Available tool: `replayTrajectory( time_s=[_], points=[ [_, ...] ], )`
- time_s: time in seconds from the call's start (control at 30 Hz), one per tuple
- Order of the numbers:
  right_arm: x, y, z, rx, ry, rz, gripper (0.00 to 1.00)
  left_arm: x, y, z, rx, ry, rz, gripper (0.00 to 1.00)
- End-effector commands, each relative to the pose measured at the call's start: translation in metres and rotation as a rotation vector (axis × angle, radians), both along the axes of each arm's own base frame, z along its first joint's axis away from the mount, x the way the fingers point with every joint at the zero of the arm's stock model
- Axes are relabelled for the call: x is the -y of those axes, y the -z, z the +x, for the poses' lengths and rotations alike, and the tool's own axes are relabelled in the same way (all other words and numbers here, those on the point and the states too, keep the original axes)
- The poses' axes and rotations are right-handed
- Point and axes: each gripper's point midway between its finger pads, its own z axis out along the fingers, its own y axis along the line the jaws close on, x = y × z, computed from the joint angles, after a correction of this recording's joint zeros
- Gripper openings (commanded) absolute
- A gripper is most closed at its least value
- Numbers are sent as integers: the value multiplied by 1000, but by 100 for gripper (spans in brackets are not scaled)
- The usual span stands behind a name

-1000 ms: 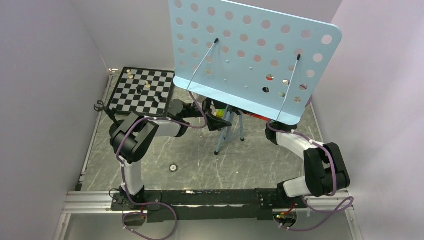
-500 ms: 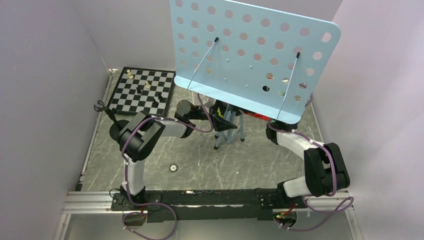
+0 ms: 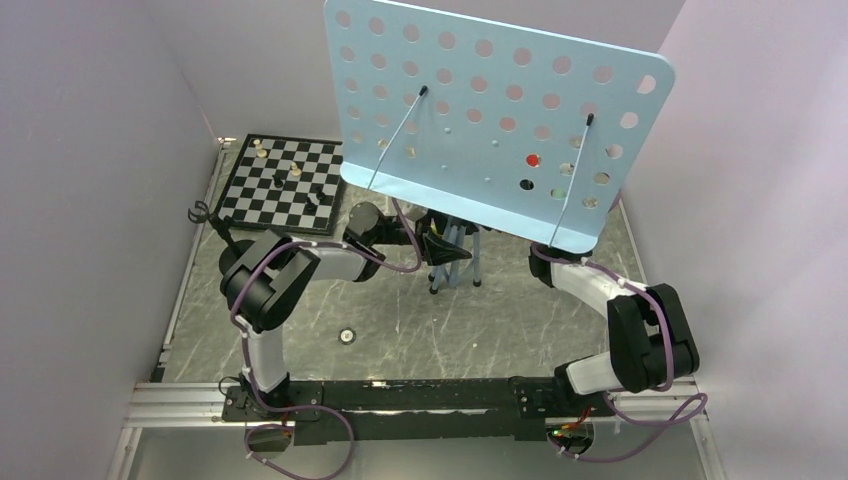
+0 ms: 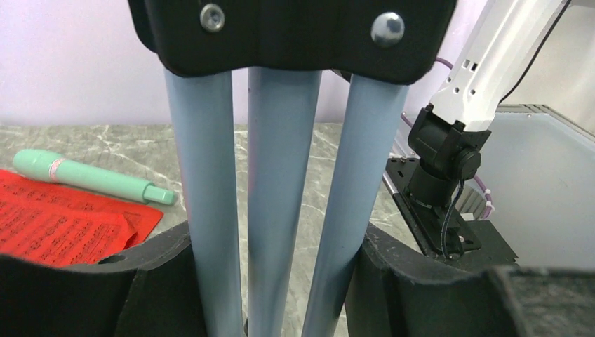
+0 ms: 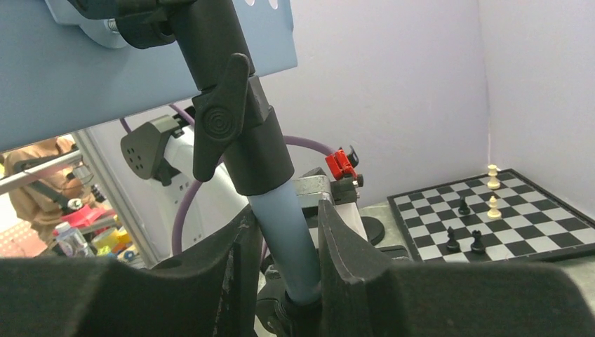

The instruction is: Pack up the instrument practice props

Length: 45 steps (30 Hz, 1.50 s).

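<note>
The light blue perforated music stand [image 3: 490,120] stands upright mid-table, its plate covering much of the top view. My left gripper [image 4: 270,281] is shut on its three tripod legs [image 4: 203,175], both fingers pressing the outer legs; in the top view it sits under the plate's front edge [image 3: 447,248]. My right gripper [image 5: 288,260] is shut on the stand's blue pole [image 5: 281,225], just below the black clamp knob [image 5: 224,123]. The mint-green microphone [image 4: 91,179] lies beside the red sheet-music pages [image 4: 63,228]. The black mic stand [image 3: 203,214] is at the left.
A chessboard [image 3: 285,183] with a few pieces lies at the back left, also in the right wrist view [image 5: 491,217]. Pale walls close in the left, back and right sides. The right arm [image 3: 600,290] reaches in under the plate's right corner.
My left gripper has shut on the tripod legs, which are now drawn together. The stand's plate has shifted a little to the left. The right gripper keeps its hold.
</note>
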Motion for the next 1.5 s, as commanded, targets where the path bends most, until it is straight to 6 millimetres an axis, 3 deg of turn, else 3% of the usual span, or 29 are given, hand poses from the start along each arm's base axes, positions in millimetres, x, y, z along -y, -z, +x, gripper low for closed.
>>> replayTrajectory(
  time_s=[0.0, 0.33, 0.5, 0.67, 1.03, 1.17, 1.47],
  points=[
    [-23, 71, -24, -335, -241, -162, 0, -6, -24, 1, -26, -75, 6, 0],
    [-37, 16, -27, -303, -285, -79, 0, -30, -80, -12, -5, -163, -60, 0],
    [-41, -11, -33, -307, -330, -30, 0, -43, -99, -21, -11, -210, -87, 0],
    [-41, -25, -34, -328, -359, 18, 0, -59, -108, -28, -5, -275, -105, 0],
    [-41, -37, -20, -425, -398, 169, 0, -88, -106, -33, -89, -407, -138, 0],
    [-43, -33, -9, -472, -398, 190, 0, -99, -101, -36, -127, -453, -155, 0],
    [-50, -17, 5, -527, -367, 177, 0, -104, -69, -30, -221, -512, -129, 0]
  ],
)
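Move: The left fingers already hold the music stand's folded legs, whose feet hang about 20 cm straight below. From that hand the toy lies some 15 cm ahead, level sideways; the small wheel 13 cm back and 23 cm left; the chessboard 26 cm ahead and 40 cm left; all about 22 cm down. The right hand grips the pole, feet some 32 cm below and 2 cm left. Still gripping, both hands move about 7–9 cm left, the left also back, swinging the stand's feet towards the bases. ##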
